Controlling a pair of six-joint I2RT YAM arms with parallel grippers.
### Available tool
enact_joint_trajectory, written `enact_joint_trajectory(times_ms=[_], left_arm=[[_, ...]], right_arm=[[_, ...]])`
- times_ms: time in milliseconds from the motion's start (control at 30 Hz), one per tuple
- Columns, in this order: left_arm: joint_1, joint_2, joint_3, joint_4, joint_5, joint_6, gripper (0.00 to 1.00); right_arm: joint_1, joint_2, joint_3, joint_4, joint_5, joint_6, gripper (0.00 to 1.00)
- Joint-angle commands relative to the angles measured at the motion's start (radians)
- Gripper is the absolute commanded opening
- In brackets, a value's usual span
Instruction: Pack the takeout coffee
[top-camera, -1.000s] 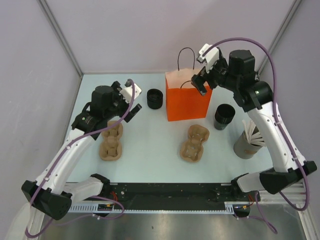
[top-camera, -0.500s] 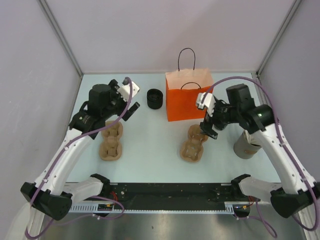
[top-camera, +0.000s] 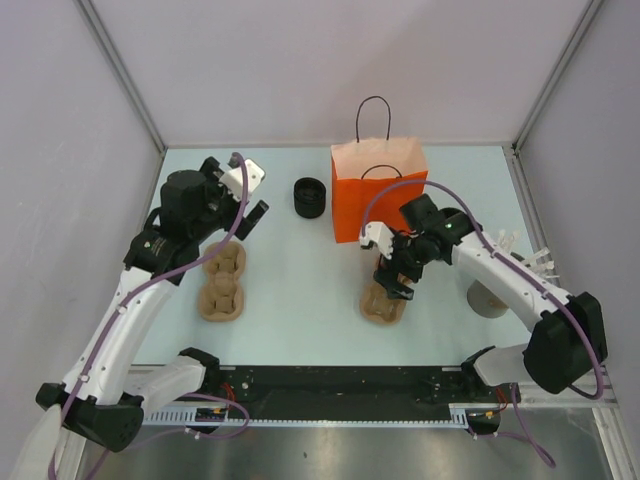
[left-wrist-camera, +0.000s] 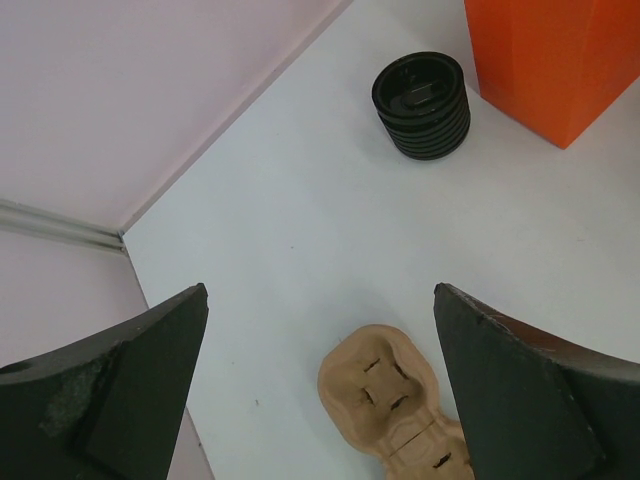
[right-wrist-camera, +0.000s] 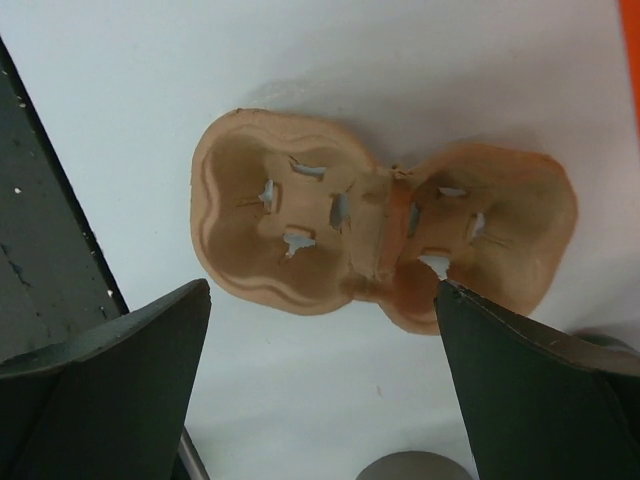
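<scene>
One takeout coffee (top-camera: 310, 197), a ribbed black cup with a black lid, stands on the table left of the orange paper bag (top-camera: 378, 195). In the left wrist view this cup (left-wrist-camera: 422, 105) sits far ahead, beside the bag (left-wrist-camera: 560, 60). My left gripper (top-camera: 250, 218) hovers open and empty over the table, above the left pulp tray (left-wrist-camera: 395, 400). My right gripper (top-camera: 396, 278) is open and empty, low over the right pulp tray (right-wrist-camera: 380, 230), its fingers above the tray's middle.
Two brown pulp cup trays lie on the table, one at the left (top-camera: 222, 280) and one at the centre right (top-camera: 388, 292). A grey tub (top-camera: 488, 298) of white sticks stands at the right, partly behind my right arm. Walls close in the table's left, back and right.
My right arm swung from above the orange bag down and toward me to the right pulp tray. My left gripper drifted slightly back and left.
</scene>
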Motion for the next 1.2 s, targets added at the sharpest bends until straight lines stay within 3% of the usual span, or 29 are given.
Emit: enact_joint_trajectory(times_ms=[0,233,500,700,1067,1167], left_arm=[[0.018,-0.019,0.017,0.015,-0.017,-0.035,1.00],[0.029,-0.025,0.004,0.018,-0.017,-0.041,1.00],[0.034,-0.027,0.000,0.021,-0.012,-0.045,1.00],[0.034,-0.027,0.001,0.018,-0.009,-0.047,0.99],[0.034,-0.025,0.009,0.015,0.000,-0.050,1.00],[0.034,-0.024,0.010,0.015,0.000,-0.050,1.00]], right_arm=[[0.044,0.043,-0.062,0.142,0.080,0.034,1.00],[0.058,0.143,-0.100,0.272,0.161,0.083,1.00],[0.061,0.212,-0.108,0.292,0.184,0.083,0.96],[0.061,0.216,-0.117,0.281,0.198,0.080,0.84],[0.081,0.224,-0.126,0.240,0.172,0.060,0.53],[0.087,0.213,-0.126,0.238,0.177,0.063,0.40]])
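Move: Just under the right hand, about 2 cm farther out and 10 cm below, lies the middle ridge of the near cup carrier. From that hand the orange paper bag stands some 17 cm ahead and 2 cm to the left, the black cup 9 cm ahead and 12 cm to the right, and the straw holder about 21 cm to the right and 1 cm back. From the left hand the same carrier is roughly 28 cm to the right, 6 cm back and 28 cm below. Sinking about 9 cm onto the cup carrier, the right hand first drops, then eases some 3 cm forward as it goes on down, while the wrist tilts about 10 degrees to point the fingers more steeply at the table. Once low, the fingers close from wide open to about half, one on each side of the middle ridge, coming up against it, as the hand slips back slightly. ##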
